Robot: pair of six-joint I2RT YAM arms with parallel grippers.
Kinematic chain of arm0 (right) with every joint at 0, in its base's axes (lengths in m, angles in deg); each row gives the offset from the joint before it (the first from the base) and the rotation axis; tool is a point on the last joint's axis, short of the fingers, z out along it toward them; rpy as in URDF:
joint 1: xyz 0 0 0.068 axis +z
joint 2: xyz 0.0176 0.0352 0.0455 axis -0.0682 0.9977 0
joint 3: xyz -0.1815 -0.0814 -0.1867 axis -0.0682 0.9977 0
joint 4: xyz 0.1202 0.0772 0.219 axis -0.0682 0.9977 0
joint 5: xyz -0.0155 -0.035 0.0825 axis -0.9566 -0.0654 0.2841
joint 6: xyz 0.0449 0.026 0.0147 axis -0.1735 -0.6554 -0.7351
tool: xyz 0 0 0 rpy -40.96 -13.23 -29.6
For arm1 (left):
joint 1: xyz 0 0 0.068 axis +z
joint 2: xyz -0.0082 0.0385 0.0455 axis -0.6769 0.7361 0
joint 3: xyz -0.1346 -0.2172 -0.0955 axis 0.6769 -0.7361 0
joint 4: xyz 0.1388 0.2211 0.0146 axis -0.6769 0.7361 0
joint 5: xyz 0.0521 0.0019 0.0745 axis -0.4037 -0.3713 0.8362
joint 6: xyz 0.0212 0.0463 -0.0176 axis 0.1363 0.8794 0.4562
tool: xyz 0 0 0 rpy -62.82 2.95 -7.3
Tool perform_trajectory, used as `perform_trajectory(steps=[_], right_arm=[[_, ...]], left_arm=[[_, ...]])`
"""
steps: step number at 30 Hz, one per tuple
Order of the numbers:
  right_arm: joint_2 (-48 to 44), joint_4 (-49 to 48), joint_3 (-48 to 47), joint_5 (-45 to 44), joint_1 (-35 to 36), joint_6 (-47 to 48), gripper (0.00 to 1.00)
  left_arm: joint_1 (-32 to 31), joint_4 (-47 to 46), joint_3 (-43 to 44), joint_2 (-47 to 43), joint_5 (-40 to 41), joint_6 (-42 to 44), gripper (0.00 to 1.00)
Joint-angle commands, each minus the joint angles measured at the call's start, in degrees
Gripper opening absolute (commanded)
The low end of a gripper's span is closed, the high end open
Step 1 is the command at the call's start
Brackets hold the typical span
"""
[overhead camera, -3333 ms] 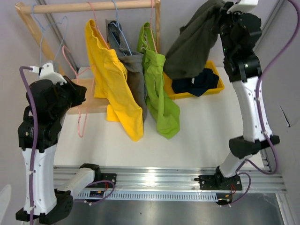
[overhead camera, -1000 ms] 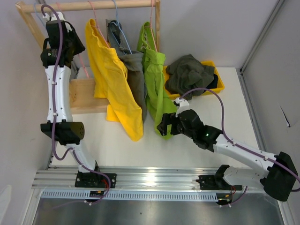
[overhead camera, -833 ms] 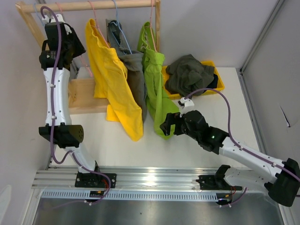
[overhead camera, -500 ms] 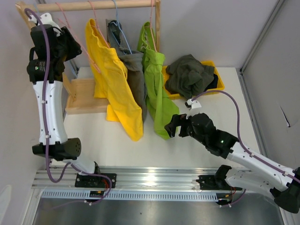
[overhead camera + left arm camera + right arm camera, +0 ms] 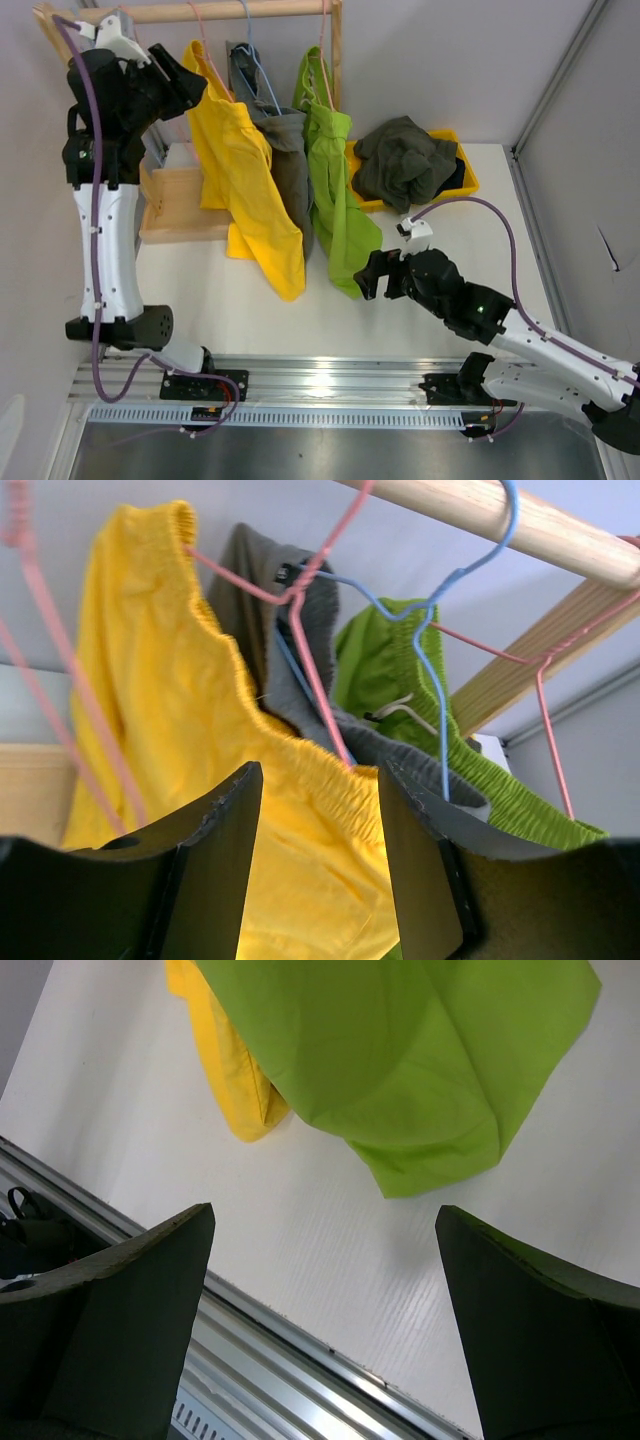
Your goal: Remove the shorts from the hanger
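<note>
Three shorts hang on wire hangers from a wooden rail [image 5: 200, 12]: yellow shorts [image 5: 245, 170], mid grey shorts [image 5: 288, 150] and lime green shorts [image 5: 340, 200]. My left gripper [image 5: 183, 78] is raised beside the yellow shorts' waistband, open and holding nothing. In the left wrist view the yellow shorts [image 5: 150, 680] show beyond the left gripper [image 5: 320, 860], under a pink hanger [image 5: 310, 670]. My right gripper [image 5: 368, 275] hovers low by the green shorts' hem, wide open and empty; the right wrist view has the green shorts [image 5: 400, 1060] above the right gripper [image 5: 325, 1320]. Dark olive shorts [image 5: 405, 160] lie heaped in the bin.
A yellow bin [image 5: 470, 182] stands at the back right, navy cloth [image 5: 455, 175] peeking under the olive heap. The rack's wooden base [image 5: 180, 205] lies at the left. An empty pink hanger [image 5: 60, 720] hangs left of the yellow shorts. An aluminium rail [image 5: 330, 385] runs along the near edge.
My left gripper has risen to the yellow shorts' waistband and opened wider. The right gripper has come down to the green hem and opened.
</note>
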Motion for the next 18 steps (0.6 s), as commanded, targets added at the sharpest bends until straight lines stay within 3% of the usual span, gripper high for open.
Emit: perform_trajectory(steps=[1, 18], right_arm=[[-1.5, 0.6, -2.2, -2.7, 0.6, -0.6, 0.99], [-2.3, 3.2, -4.0, -5.8, 0.3, 1.9, 0.99]], left_arm=[[-2.9, -1.6, 5.3, 4.8, -0.4, -1.3, 0.55], [-6.4, -5.7, 7.7, 14.4, 6.2, -0.3, 0.52]])
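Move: The near end of the yellow shorts' waistband, on its pink hanger, is about 9 cm ahead of my left hand, 4 cm to its right and 7 cm below. The grey shorts' waistband hangs some 7 cm to the right of it and the green shorts' about 15 cm, both level with it. The empty pink hanger is roughly 5 cm ahead and 9 cm left of my left hand. From my right hand that yellow waistband lies about 28 cm ahead, 27 cm left and 22 cm up. I reach my left hand forward about 8 cm while sinking some 5 cm, with a small drift to the right early on, closing in on the near end of the yellow waistband where the pink hanger wire enters it. My fingers stay about half open and tip slightly downward, easing off as they come close; no grip is taken yet. ##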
